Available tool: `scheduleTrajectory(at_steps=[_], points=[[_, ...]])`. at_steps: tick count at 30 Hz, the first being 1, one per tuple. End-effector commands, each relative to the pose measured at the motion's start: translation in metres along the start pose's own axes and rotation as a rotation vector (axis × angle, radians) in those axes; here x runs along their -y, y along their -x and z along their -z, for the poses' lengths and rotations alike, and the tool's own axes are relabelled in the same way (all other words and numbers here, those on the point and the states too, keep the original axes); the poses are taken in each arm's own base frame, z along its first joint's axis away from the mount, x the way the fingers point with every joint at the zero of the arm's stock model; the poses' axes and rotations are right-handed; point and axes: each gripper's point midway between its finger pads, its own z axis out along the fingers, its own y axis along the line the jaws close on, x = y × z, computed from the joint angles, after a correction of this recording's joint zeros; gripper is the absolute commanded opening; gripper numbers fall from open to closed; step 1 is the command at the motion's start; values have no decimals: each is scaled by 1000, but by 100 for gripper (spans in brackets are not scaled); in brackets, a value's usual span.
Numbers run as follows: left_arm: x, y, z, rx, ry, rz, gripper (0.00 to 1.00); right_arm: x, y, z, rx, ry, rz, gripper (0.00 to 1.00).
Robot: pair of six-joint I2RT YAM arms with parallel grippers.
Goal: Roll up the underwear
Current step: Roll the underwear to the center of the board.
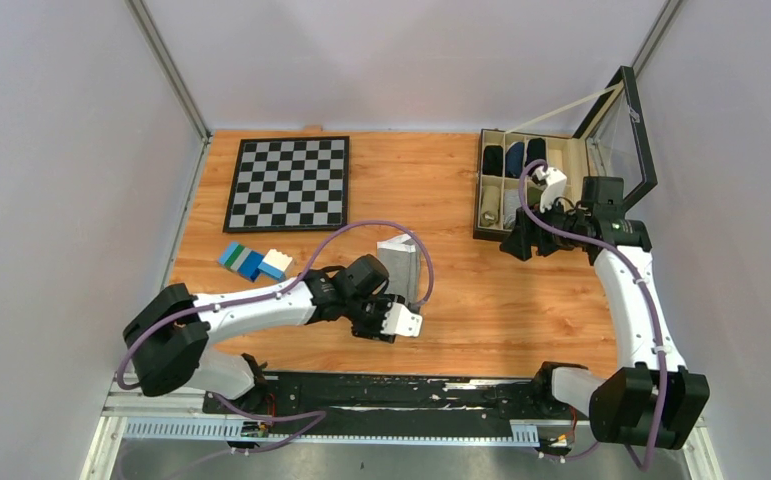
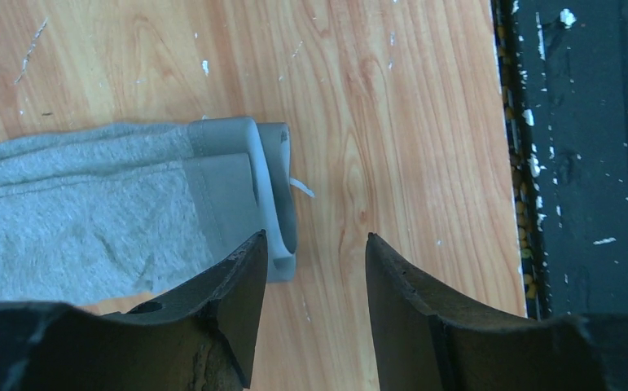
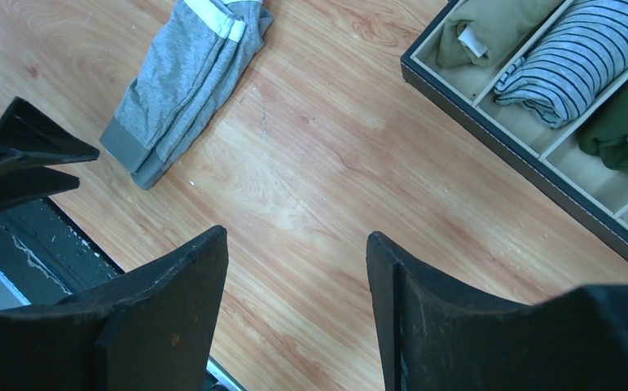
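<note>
The grey underwear (image 1: pixel 402 262) lies on the wooden table as a long folded strip, its near end toward the arms. My left gripper (image 1: pixel 393 312) hovers at that near end. In the left wrist view, the folded band end (image 2: pixel 271 183) of the underwear (image 2: pixel 90 220) sits just ahead of my left gripper (image 2: pixel 312 244), which is open with bare wood between the fingers; one fingertip (image 2: pixel 245 261) overlaps the cloth's corner. My right gripper (image 1: pixel 516 244) is open and empty above bare table by the box. Its view shows the underwear (image 3: pixel 182 81) far to the left of my right gripper (image 3: pixel 296 236).
A compartment box (image 1: pixel 480 190) with rolled garments and a raised glass lid (image 1: pixel 623 125) stands at the back right; its rim (image 3: pixel 489 134) is close to my right gripper. A chessboard (image 1: pixel 288 183) and coloured blocks (image 1: pixel 254 261) lie to the left. A black rail (image 1: pixel 381 390) runs along the near edge.
</note>
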Motion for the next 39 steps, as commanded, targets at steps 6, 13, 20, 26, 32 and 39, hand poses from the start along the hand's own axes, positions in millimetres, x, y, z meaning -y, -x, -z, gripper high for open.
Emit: scheduleTrajectory(at_steps=[6,13,20,26,32,39], points=[[-28,6,-17,-12,81,-46,55,-5,12,-4,84,56,5,63],[-22,-6,-29,-40,70,-71,56,-3,8,-8,80,68,-10,63],[-15,-17,-41,-91,47,-130,55,-1,6,-12,71,72,-17,63],[-12,-26,-54,-187,60,-201,52,3,9,-14,56,75,-31,63],[-11,-35,-55,-261,87,-236,35,4,11,-14,51,74,-33,63],[-14,-35,-47,-289,49,-141,5,9,13,-13,35,61,-5,63]])
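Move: The folded underwear lies ahead of the left hand, its middle about 9 cm forward, 3 cm right and 5 cm below; its near end is only some 3 cm ahead. The blue blocks stand about 10 cm ahead and 20 cm left of that hand, at much the same level as the underwear. From the right hand, the underwear is roughly 22 cm left, 3 cm back and 18 cm down. The left hand sinks about 4 cm, edging right and forward, and closes its fingers on the underwear's near end. ##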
